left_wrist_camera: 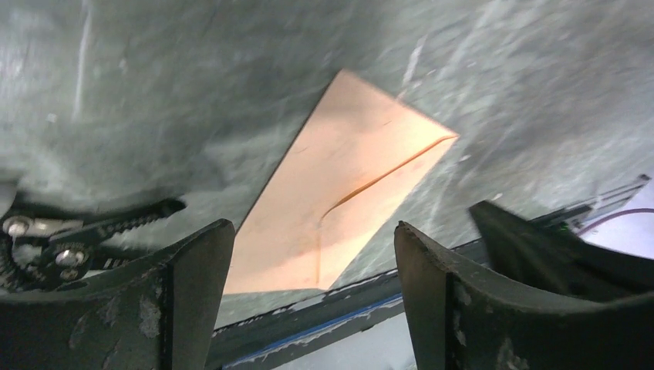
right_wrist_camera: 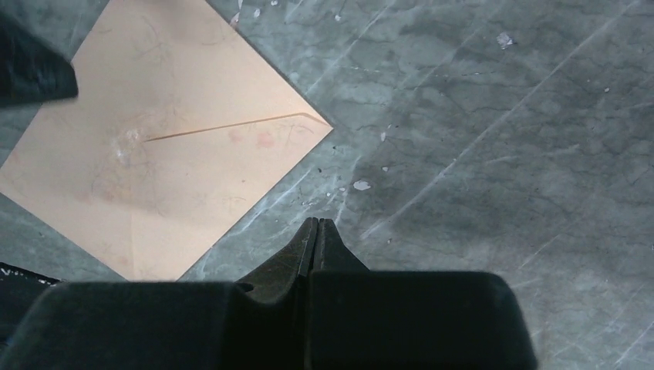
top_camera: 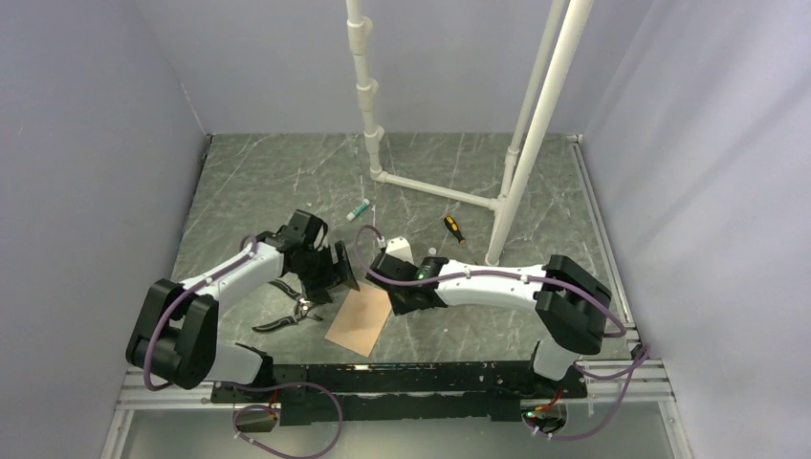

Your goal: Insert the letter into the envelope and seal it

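The pinkish-tan envelope (top_camera: 359, 320) lies flat on the dark marble table near its front edge. A thin flap or seam line crosses its face (right_wrist_camera: 170, 162). The letter is not in view. My left gripper (top_camera: 339, 270) hovers just above the envelope's far left corner. It is open, with nothing between its fingers (left_wrist_camera: 200, 262), and the envelope (left_wrist_camera: 347, 177) shows through the gap. My right gripper (right_wrist_camera: 317, 223) is shut and empty. It sits low over bare table just off the envelope's right edge (top_camera: 390, 301).
Black-handled pliers (top_camera: 287, 311) lie left of the envelope, under the left arm. A small screwdriver (top_camera: 452, 228) and a green-capped tube (top_camera: 358, 210) lie further back. A white pipe frame (top_camera: 435, 188) stands at the rear. The black base rail (left_wrist_camera: 324, 316) runs along the front.
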You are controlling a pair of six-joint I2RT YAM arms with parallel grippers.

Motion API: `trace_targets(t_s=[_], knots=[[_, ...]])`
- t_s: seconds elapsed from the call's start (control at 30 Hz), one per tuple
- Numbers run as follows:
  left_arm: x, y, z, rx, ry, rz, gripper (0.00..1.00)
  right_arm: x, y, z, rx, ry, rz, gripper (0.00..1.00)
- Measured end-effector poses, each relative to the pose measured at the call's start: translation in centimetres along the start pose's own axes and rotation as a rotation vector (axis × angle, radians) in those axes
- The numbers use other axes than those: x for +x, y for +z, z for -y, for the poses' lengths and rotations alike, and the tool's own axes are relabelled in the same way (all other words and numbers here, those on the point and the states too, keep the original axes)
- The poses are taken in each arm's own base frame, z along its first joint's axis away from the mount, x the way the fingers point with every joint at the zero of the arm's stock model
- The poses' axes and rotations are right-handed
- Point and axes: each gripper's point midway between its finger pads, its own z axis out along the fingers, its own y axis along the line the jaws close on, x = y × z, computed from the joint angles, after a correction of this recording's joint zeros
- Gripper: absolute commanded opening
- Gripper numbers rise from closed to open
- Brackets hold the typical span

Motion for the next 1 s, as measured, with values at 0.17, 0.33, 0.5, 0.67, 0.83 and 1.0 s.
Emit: trace_targets(t_s=[0.17, 0.33, 0.5, 0.67, 0.83, 1.0], knots=[[2.7, 0.6, -2.5, -0.083, -0.003, -0.049, 0.82, -0.3, 0.0, 0.1, -0.005, 0.017, 0.002, 0.00], [4.0, 1.2, -3.3, -0.129, 0.025, -0.067, 0.81, -0.2, 0.0, -0.1, -0.016, 0.017, -0.002, 0.00], [5.5, 1.9, -2.4, -0.126, 0.048, -0.107, 0.70, -0.1, -0.1, 0.1, -0.016, 0.018, -0.001, 0.00], [6.4, 2.5, -1.0, -0.060, 0.043, -0.140, 0.64, 0.1, 0.0, 0.0, -0.055, 0.004, -0.001, 0.00], [6.7, 3.0, 0.4, 0.030, 0.025, -0.148, 0.54, 0.0, -0.1, -0.3, -0.093, -0.004, 0.004, 0.00], [6.4, 3.5, 1.4, 0.084, -0.001, -0.134, 0.38, -0.3, -0.2, -0.9, -0.126, -0.043, 0.006, 0.00]])
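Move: The envelope, flap already folded down and lying askew, has its middle about 5 cm to the right of my left hand, 3 cm nearer the base and some 5 cm below. The pruners lie about 9 cm to that hand's left and 2 cm back; the glue stick is roughly 19 cm ahead and 4 cm right. From my closed right hand the envelope's middle is about 8 cm left, 1 cm ahead and 4 cm lower. I draw my open left hand back about 6 cm while sinking 3 cm, down beside the near part of the envelope's left edge. Then, staying low, I sweep some 5 cm to the right, pushing that edge along with my fingertips towards my right hand, the fingers narrowing to about half their opening. ##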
